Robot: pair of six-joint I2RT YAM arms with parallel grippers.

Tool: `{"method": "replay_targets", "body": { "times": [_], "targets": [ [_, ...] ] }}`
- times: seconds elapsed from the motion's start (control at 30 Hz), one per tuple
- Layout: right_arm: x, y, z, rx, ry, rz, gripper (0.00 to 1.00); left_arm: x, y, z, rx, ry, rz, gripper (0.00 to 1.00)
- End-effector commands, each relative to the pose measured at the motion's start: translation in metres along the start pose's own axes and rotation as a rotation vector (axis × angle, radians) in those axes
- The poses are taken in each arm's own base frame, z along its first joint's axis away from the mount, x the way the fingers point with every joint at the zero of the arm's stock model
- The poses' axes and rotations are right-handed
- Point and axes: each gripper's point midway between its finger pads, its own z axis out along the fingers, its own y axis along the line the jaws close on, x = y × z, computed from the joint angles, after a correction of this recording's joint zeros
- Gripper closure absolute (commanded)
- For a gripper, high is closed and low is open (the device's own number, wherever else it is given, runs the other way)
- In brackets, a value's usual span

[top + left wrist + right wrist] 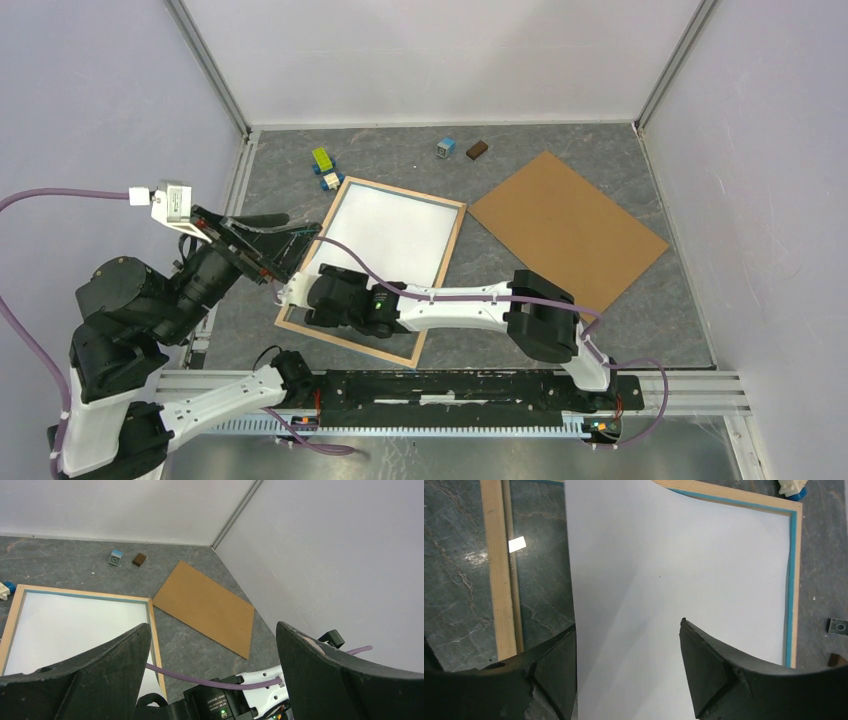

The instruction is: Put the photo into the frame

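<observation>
The frame (455, 240) lies flat on the table, wood-coloured back up, its blue inner edge showing (791, 580). The photo (395, 235) rests in it, white back up. In the right wrist view the photo (674, 570) leaves a strip of bare glass along the left rail (499, 580), and its near-left part looks lifted. My right gripper (628, 627) hangs over the frame's near-left corner (318, 300), jaws apart, the paper between and below them. My left gripper (212, 650) is raised at the left (270, 235), wide open and empty.
A brown backing board (567, 228) lies to the right of the frame. Small blocks sit at the back: green (323, 160), blue and white (329, 180), blue (446, 147), brown (477, 150). Walls close in on three sides.
</observation>
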Motion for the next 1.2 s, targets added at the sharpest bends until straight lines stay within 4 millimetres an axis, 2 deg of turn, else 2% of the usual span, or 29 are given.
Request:
{"method": "replay_targets", "body": {
  "times": [0.0, 0.1, 0.23, 0.27, 0.33, 0.4, 0.6, 0.73, 0.87, 1.0, 1.07, 1.17],
  "targets": [
    [-0.026, 0.001, -0.011, -0.058, -0.062, 0.100, 0.23, -0.010, -0.003, -0.003, 0.019, -0.039, 0.013, 0.00],
    [-0.045, 0.000, -0.032, -0.109, -0.109, 0.197, 0.15, -0.010, -0.004, -0.001, 0.021, -0.035, 0.012, 0.00],
    [-0.055, -0.012, -0.064, -0.169, -0.169, 0.369, 0.11, -0.010, -0.005, 0.000, 0.022, -0.033, 0.012, 0.00],
    [-0.049, -0.014, -0.068, -0.179, -0.171, 0.411, 0.11, -0.010, -0.005, 0.000, 0.021, -0.034, 0.011, 0.00],
    [-0.047, -0.030, -0.084, -0.182, -0.211, 0.504, 0.10, -0.008, -0.005, 0.002, 0.018, -0.029, 0.011, 0.00],
    [-0.033, -0.046, -0.094, -0.163, -0.230, 0.572, 0.09, -0.005, -0.005, 0.004, 0.015, -0.019, 0.013, 0.00],
    [0.043, -0.102, -0.107, -0.047, -0.278, 0.836, 0.10, 0.013, -0.003, 0.019, -0.006, 0.034, 0.024, 0.00],
    [0.098, -0.135, -0.121, 0.050, -0.336, 0.983, 0.07, 0.037, -0.001, 0.039, -0.035, 0.105, 0.037, 0.00],
    [0.140, -0.176, -0.135, 0.199, -0.350, 1.038, 0.05, 0.072, 0.001, 0.066, -0.067, 0.200, 0.052, 0.00],
    [0.181, -0.226, -0.147, 0.377, -0.328, 1.080, 0.02, 0.118, 0.001, 0.098, -0.078, 0.318, 0.056, 0.00],
    [0.207, -0.256, -0.156, 0.493, -0.317, 1.112, 0.02, 0.145, 0.000, 0.116, -0.086, 0.382, 0.050, 0.00],
    [0.245, -0.290, -0.168, 0.615, -0.302, 1.173, 0.02, 0.178, -0.001, 0.141, -0.098, 0.449, 0.023, 0.00]
  ]
}}
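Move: The brown board lies flat with its middle about 21 cm ahead of the right hand, 53 cm to its right and 13 cm below. Before it lie the frame, about 11 cm ahead and 9 cm to this hand's right, and the photo in it, white back up, about 12 cm ahead and 9 cm right, its near edge still up at the fingers. From the left hand the board is about 26 cm ahead, 48 cm right and 49 cm below. Backing off about 3 cm with its fingers opening wider, the right hand comes free of the photo's near edge, then lifts and sweeps some 30 cm right and forward over the frame to the gap before the brown board, turning clockwise and levelling its fingers. Late on, the open left hand sinks about 13 cm, going as far right and somewhat forward over the frame. ##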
